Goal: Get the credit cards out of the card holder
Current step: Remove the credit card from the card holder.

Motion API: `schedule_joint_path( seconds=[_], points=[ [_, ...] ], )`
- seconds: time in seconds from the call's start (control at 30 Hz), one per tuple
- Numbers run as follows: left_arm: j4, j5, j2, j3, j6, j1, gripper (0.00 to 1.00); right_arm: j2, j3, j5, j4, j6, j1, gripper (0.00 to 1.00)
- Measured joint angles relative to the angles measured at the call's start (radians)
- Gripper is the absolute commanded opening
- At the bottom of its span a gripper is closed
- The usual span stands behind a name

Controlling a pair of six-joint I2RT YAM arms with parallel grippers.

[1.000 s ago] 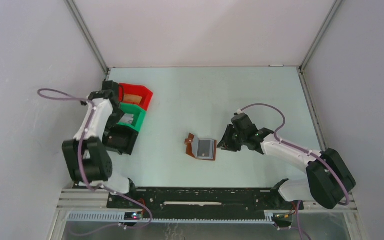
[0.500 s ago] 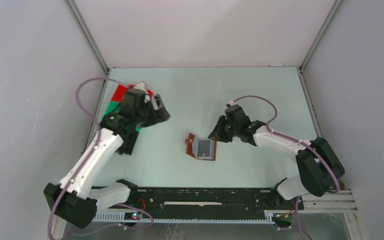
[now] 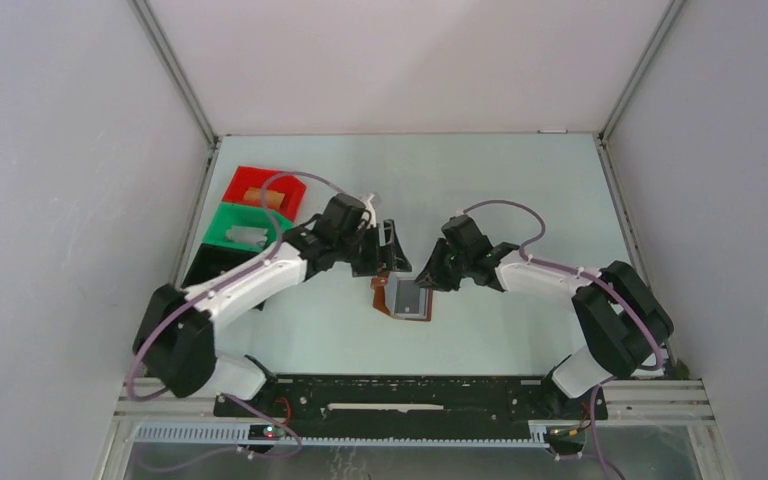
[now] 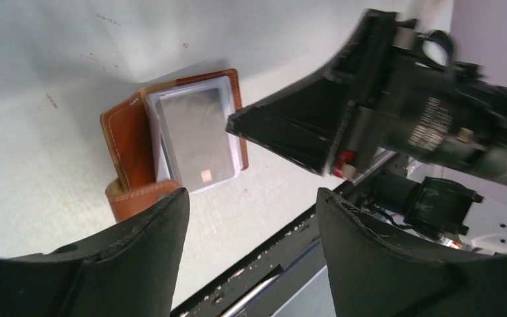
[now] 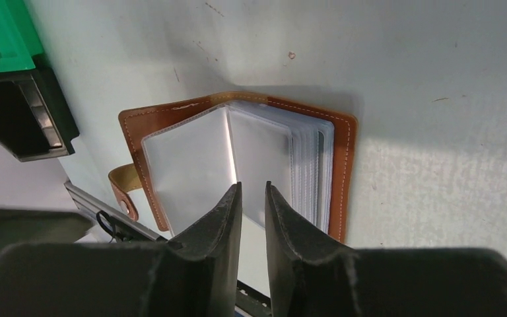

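Observation:
The card holder (image 3: 396,297) lies open in the middle of the table, brown leather with a strap tab. In the left wrist view a grey credit card (image 4: 195,139) shows inside the card holder's (image 4: 129,142) clear sleeve. In the right wrist view the sleeves of the card holder (image 5: 237,155) glare white. My left gripper (image 3: 390,256) hangs open just behind the holder, its fingers (image 4: 152,251) wide apart with nothing between them. My right gripper (image 3: 428,277) hovers at the holder's right edge. Its fingertips (image 5: 234,198) stand a narrow gap apart over the sleeves, gripping nothing that I can see.
A red bin (image 3: 263,188), a green bin (image 3: 245,228) and a black bin (image 3: 212,266) stand in a row at the back left. The green bin (image 5: 0,33) and black bin (image 5: 26,112) also show in the right wrist view. A black rail (image 3: 410,392) runs along the near edge.
My left arm has swung from the bins over to the card holder. My right gripper has moved left onto the holder's right edge and its jaws have narrowed slightly.

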Motion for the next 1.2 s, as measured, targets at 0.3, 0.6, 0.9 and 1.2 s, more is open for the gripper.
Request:
schedule_joint_path(
  seconds=[0.3,0.6,0.9,1.2],
  points=[
    [0.143,0.043,0.196,-0.059,-0.059,-0.001,0.73,0.0,-0.042,-0.001,0.017,0.024,-0.005,0.27],
    [0.219,0.038,0.25,-0.122,-0.086,0.016,0.71,0.0,-0.057,-0.01,0.043,0.034,0.001,0.28],
    [0.267,0.028,0.263,-0.16,-0.086,0.056,0.73,0.027,-0.06,-0.026,0.059,0.035,0.012,0.28],
    [0.33,0.051,0.264,-0.194,-0.086,0.067,0.73,0.027,-0.06,-0.037,0.097,0.035,0.042,0.28]
  ],
)
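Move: The open card holder lies under both my hands. Its middle is about 14 cm below my left hand, some 4 cm to its right and about level fore and aft; the strap on the cover is roughly 4 cm ahead and 1 cm left, 12 cm down. My right gripper is about 7 cm right of my left hand, 1 cm ahead and 9 cm lower. From my right hand the holder's middle is about 3 cm left and 4 cm down, neither ahead nor back. I drop my left hand about 11 cm onto the opened card holder, fast at first and then easing, fingers kept open and tipping some 10 degrees further down, so they straddle the fold with one finger over the left page. My right hand dips and draws back about 2 cm, then edges left, its slightly parted tips working at the edge of a clear leaf. ##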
